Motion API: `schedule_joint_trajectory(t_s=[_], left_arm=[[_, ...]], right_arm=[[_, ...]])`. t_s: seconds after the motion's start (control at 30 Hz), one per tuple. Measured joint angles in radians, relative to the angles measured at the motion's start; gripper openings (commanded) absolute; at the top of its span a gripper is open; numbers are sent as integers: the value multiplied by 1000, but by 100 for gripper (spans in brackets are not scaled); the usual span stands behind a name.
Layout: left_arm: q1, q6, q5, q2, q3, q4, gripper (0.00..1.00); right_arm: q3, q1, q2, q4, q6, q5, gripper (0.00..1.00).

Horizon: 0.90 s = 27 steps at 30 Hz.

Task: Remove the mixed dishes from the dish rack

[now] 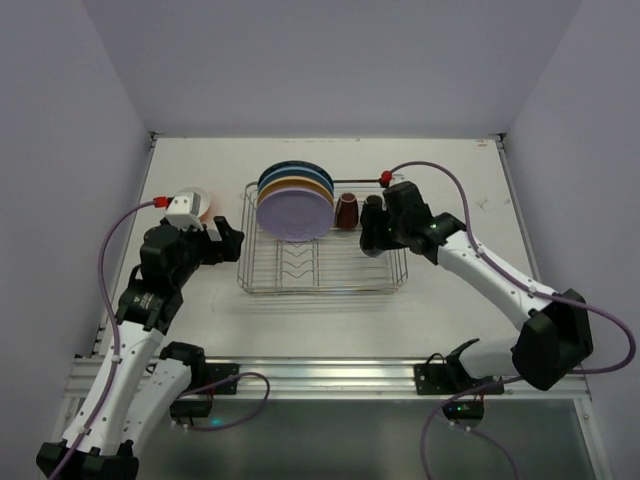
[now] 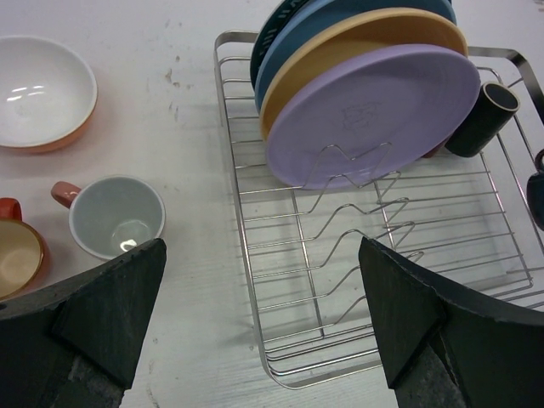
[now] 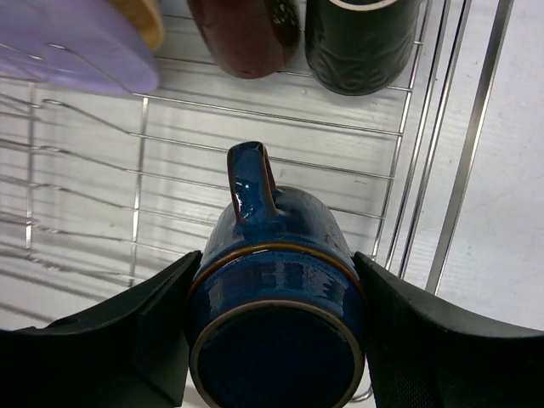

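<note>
The dish rack [image 1: 320, 289] holds upright plates: lavender [image 2: 374, 115] in front, then yellow [image 2: 340, 42] and blue [image 2: 293, 38]. A brown cup [image 3: 246, 38] and a black cup [image 3: 361, 47] sit at the rack's back right. My right gripper [image 3: 276, 340] is shut on the blue cup [image 3: 276, 289] inside the rack's right end. The cup's base faces the camera and its handle points away. My left gripper [image 2: 259, 323] hangs open and empty just left of the rack.
On the table left of the rack stand an orange bowl [image 2: 42, 89] that is white inside, a pink cup [image 2: 115, 217] and an orange cup [image 2: 15, 255]. The rack's front dividers [image 2: 357, 212] hold nothing. White walls close in the table on three sides.
</note>
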<state>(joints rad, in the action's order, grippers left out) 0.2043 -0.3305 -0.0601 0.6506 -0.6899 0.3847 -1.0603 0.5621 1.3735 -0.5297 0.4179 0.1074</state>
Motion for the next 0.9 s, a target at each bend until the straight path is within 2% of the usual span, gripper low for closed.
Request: schedule_joint_trajectory(t_s=[0.3, 0.57, 0.7, 0.9], left_arm=[[0, 0, 11, -14, -35, 10, 100], [0, 1, 4, 33, -187, 44, 100], [2, -2, -105, 63, -234, 24, 100], [55, -9, -275, 162, -327, -23, 100]], right_arm=[[29, 0, -262, 11, -8, -102, 0], [33, -1, -464, 36, 77, -234, 0], [35, -1, -552, 79, 151, -314, 0], [35, -1, -558, 157, 246, -439, 0]])
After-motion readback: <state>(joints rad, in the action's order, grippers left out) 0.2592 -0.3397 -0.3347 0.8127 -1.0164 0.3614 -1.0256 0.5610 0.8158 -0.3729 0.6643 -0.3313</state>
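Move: The blue mug is already in the right hand's fingers, upside down and lifted off its place. The left gripper, where it is being taken, is about 31 cm to the left, 4 cm back and 8 cm higher. The dark green mug stands 11 cm ahead and 1 cm left of the right hand, the dark red mug 11 cm ahead and 8 cm left, both some 7 cm lower. From the left hand, the blue mug is about 31 cm right, 4 cm ahead and 8 cm down. The blue mug, still pinched in the right fingers, is carried up some 20 cm and back 10 cm, drifting left late, while the wrist rolls and swings about 45 degrees so the fingers go from steeply down to almost level, pointing forward-left. The open left gripper first rises about 12 cm, then also heads right towards the mug, turning clockwise. ##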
